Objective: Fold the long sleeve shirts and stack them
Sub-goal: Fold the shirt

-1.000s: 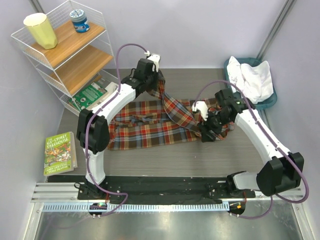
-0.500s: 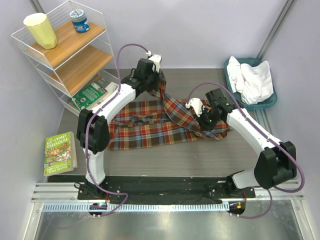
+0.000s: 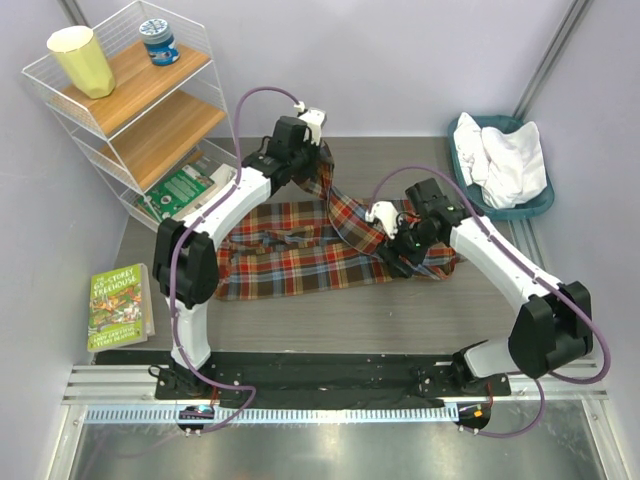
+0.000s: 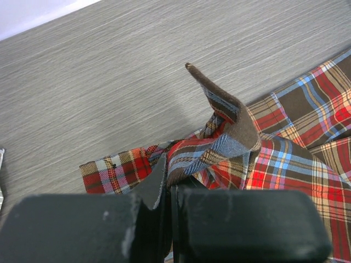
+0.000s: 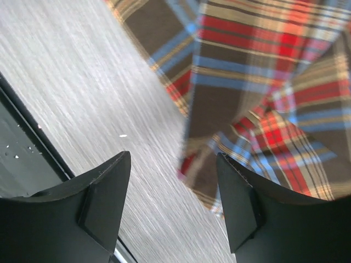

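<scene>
The plaid long sleeve shirt point(image 3: 290, 255) lies spread across the middle of the table. One strip of it rises toward the far side into my left gripper point(image 3: 321, 162). In the left wrist view that gripper point(image 4: 169, 189) is shut on a fold of the plaid shirt point(image 4: 285, 137), and a brown point of cloth sticks up past the jaws. My right gripper point(image 3: 402, 254) hovers over the shirt's right end. In the right wrist view it point(image 5: 171, 164) stands open with nothing between its fingers, the plaid shirt's edge point(image 5: 258, 71) just beyond them. The white long sleeve shirt point(image 3: 512, 160) lies bunched in the basket.
A teal basket point(image 3: 462, 150) stands at the far right. A wire shelf point(image 3: 130, 100) at the far left holds a yellow cup point(image 3: 82, 60), a blue-lidded jar point(image 3: 159, 41) and a green book point(image 3: 180, 190). Another book point(image 3: 120, 305) lies left of the table. A black rail point(image 3: 320, 368) runs along the near edge.
My right arm has swung left and a little farther back over the shirt's right end. The left arm and its pinched cloth have stayed put.
</scene>
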Robot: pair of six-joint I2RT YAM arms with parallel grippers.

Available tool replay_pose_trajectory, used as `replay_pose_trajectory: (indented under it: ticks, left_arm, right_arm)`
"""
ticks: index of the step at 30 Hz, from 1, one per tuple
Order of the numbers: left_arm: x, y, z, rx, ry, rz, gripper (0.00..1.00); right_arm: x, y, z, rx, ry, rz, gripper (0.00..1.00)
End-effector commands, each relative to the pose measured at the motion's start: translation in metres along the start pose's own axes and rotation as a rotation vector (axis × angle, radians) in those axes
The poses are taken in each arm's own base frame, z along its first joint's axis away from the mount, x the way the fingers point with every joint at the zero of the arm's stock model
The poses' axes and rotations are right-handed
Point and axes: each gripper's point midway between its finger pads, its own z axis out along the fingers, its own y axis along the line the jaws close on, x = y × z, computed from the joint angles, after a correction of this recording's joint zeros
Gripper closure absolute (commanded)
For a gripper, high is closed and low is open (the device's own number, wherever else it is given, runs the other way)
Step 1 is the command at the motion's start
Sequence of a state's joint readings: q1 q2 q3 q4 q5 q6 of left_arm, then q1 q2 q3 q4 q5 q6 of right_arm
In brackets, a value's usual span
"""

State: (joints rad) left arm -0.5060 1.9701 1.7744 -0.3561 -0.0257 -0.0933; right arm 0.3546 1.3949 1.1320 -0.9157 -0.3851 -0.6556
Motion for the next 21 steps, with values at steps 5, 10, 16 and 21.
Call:
replay_pose_trajectory:
  ticks: [5, 10, 16, 21]
  left_arm:
    - [-0.058, -0.001, -0.040, 0.013, -0.159, 0.042, 1.00]
    - [-0.066, -0.002, -0.048, 0.024, -0.183, 0.061, 1.00]
    - [-0.070, -0.007, -0.063, 0.060, -0.214, 0.135, 1.00]
    - [-0.067, -0.012, -0.074, 0.098, -0.241, 0.192, 1.00]
  right_arm:
    - [0.003, -0.038, 0.023, 0.151, 0.080, 0.012, 0.49]
    - [-0.004, -0.062, 0.010, 0.246, 0.088, 0.011, 0.99]
    - [-0.001, -0.094, -0.008, 0.322, 0.077, 0.017, 0.99]
    - [0.000, -0.123, -0.008, 0.337, 0.082, 0.000, 0.99]
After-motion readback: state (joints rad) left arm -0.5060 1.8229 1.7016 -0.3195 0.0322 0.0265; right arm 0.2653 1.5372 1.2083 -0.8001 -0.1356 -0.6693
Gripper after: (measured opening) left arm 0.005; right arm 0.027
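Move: The loose fold of sleeve I'm after lies almost under my open right fingers, about 2 cm ahead, 1 cm to their right and 4 cm below. From that hand the shirt body is centred some 13 cm to the left and 4 cm farther out, the shirt's bunched right end 9 cm to the right, and the teal basket about 22 cm ahead and 22 cm right. From my left hand, still holding the sleeve's end up, the fold is roughly 18 cm back, 18 cm right and 14 cm down. I dip my right hand about 4 cm while easing forward and shut its open fingers on the sleeve fold, then carry it forward and to the right towards the basket side, rising a couple of centimetres, some 7 cm forward overall. Meanwhile my left hand keeps its pinch on the sleeve's end and lifts it about 5 cm, drawing back slightly at the last. ##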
